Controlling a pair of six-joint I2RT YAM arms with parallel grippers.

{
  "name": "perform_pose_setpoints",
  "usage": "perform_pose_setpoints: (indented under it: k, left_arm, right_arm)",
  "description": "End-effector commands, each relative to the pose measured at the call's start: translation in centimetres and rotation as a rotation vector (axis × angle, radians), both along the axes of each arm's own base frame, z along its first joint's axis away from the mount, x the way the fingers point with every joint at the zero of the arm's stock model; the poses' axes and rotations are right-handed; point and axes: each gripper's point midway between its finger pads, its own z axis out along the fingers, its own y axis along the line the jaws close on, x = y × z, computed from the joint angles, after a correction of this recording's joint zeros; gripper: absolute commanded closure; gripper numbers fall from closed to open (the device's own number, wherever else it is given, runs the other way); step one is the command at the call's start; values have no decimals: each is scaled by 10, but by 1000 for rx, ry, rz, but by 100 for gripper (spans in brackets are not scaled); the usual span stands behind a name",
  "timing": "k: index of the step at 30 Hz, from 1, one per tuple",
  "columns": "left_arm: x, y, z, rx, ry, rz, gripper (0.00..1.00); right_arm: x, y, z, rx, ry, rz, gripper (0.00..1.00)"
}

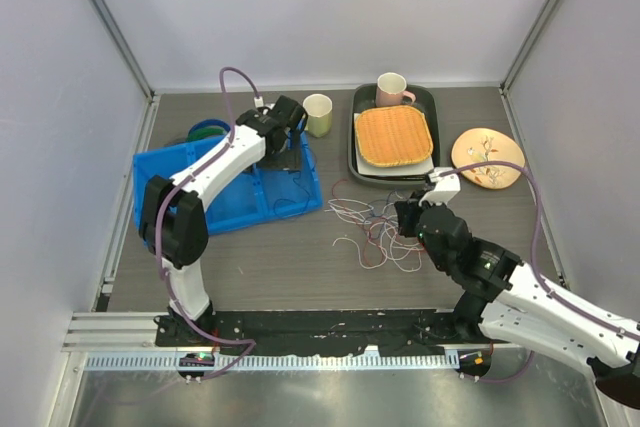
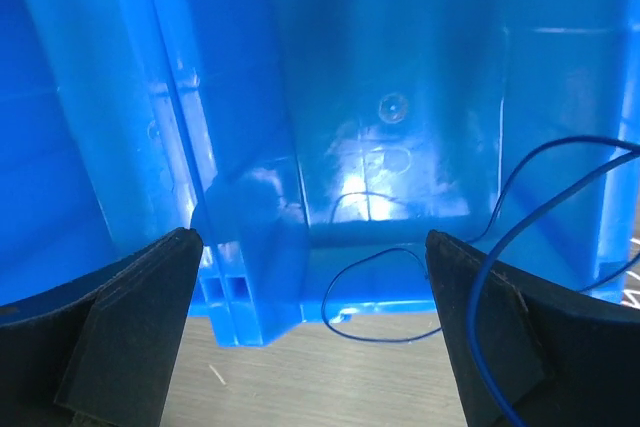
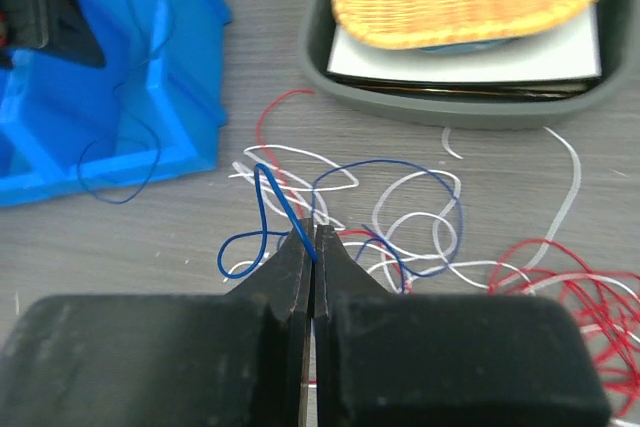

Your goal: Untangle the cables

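The cables [image 1: 372,229], thin red, white and dark blue wires, lie tangled on the table between the arms. My right gripper [image 1: 403,215] sits at the tangle's right edge. In the right wrist view it [image 3: 315,245] is shut on a dark blue cable [image 3: 283,203] that loops up from the tips. White loops [image 3: 400,209] and red strands [image 3: 580,292] spread beyond. My left gripper [image 1: 290,155] hangs over the blue bin [image 1: 240,209], jaws wide open [image 2: 315,322] with nothing between them. Another dark blue cable [image 2: 379,340] hangs from that gripper over the bin.
A grey tray [image 1: 354,152] holding a woven mat [image 1: 394,135] and a pink mug [image 1: 392,90] stands at the back. A pale green cup [image 1: 318,114] is beside it, a round wooden plate [image 1: 488,157] at right. A green-and-blue coil [image 1: 207,130] lies behind the bin.
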Motion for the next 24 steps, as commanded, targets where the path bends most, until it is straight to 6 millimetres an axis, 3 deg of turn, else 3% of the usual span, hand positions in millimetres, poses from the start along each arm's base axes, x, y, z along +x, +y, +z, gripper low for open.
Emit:
perform_pose_setpoints:
  k: [1, 4, 6, 7, 8, 11, 14, 18, 22, 24]
  left_arm:
    - [-14, 15, 14, 40, 15, -13, 0]
    - [-18, 17, 12, 46, 24, -16, 0]
    - [-19, 18, 11, 42, 22, -16, 0]
    - [-20, 17, 13, 37, 19, -16, 0]
    - [-20, 16, 16, 28, 7, -14, 0]
    - [-19, 14, 23, -2, -17, -23, 0]
    - [-19, 10, 34, -41, -58, -42, 0]
    - [-21, 8, 45, -72, -91, -55, 0]
    - [-20, 6, 51, -86, -107, -65, 0]
    - [-19, 5, 56, -96, -117, -68, 0]
  right_arm:
    - [3, 51, 30, 23, -76, 236, 99]
    - [9, 77, 29, -35, -80, 342, 99]
    - [13, 96, 39, -116, -156, 453, 99]
    - [18, 105, 31, -178, -151, 493, 99]
    - [21, 112, 43, -207, -177, 523, 99]
    - [18, 129, 15, -382, -145, 700, 97]
    - [6, 130, -23, -450, -58, 797, 94]
    - [-4, 138, -27, -434, -85, 882, 55]
    - [-14, 158, 3, -399, -224, 1009, 39]
    - [-5, 166, 23, -384, -306, 987, 34]
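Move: The right hand holds the blue cable in shut fingers; the left edge of the tangle, where it takes it, is about 15 cm to its left, 2 cm ahead and 18 cm below. The tangle's middle is 5 cm left and 1 cm ahead, the tray 4 cm left and 24 cm ahead, the box's right compartment 28 cm left and 14 cm ahead. That compartment lies 3 cm right, 1 cm ahead and 10 cm below the open left hand; the tangle's left edge is 14 cm right of it and 12 cm back. Keeping its pinch on the blue cable, the right hand sweeps some 12 cm left above the tangle towards its left edge, swinging about 50 degrees counter-clockwise and rolling its left side down, then opens and lets go while sinking a little. The left hand, blue cable still draped over one open finger, eases back and slightly left, then rises about 4 cm above the box. ##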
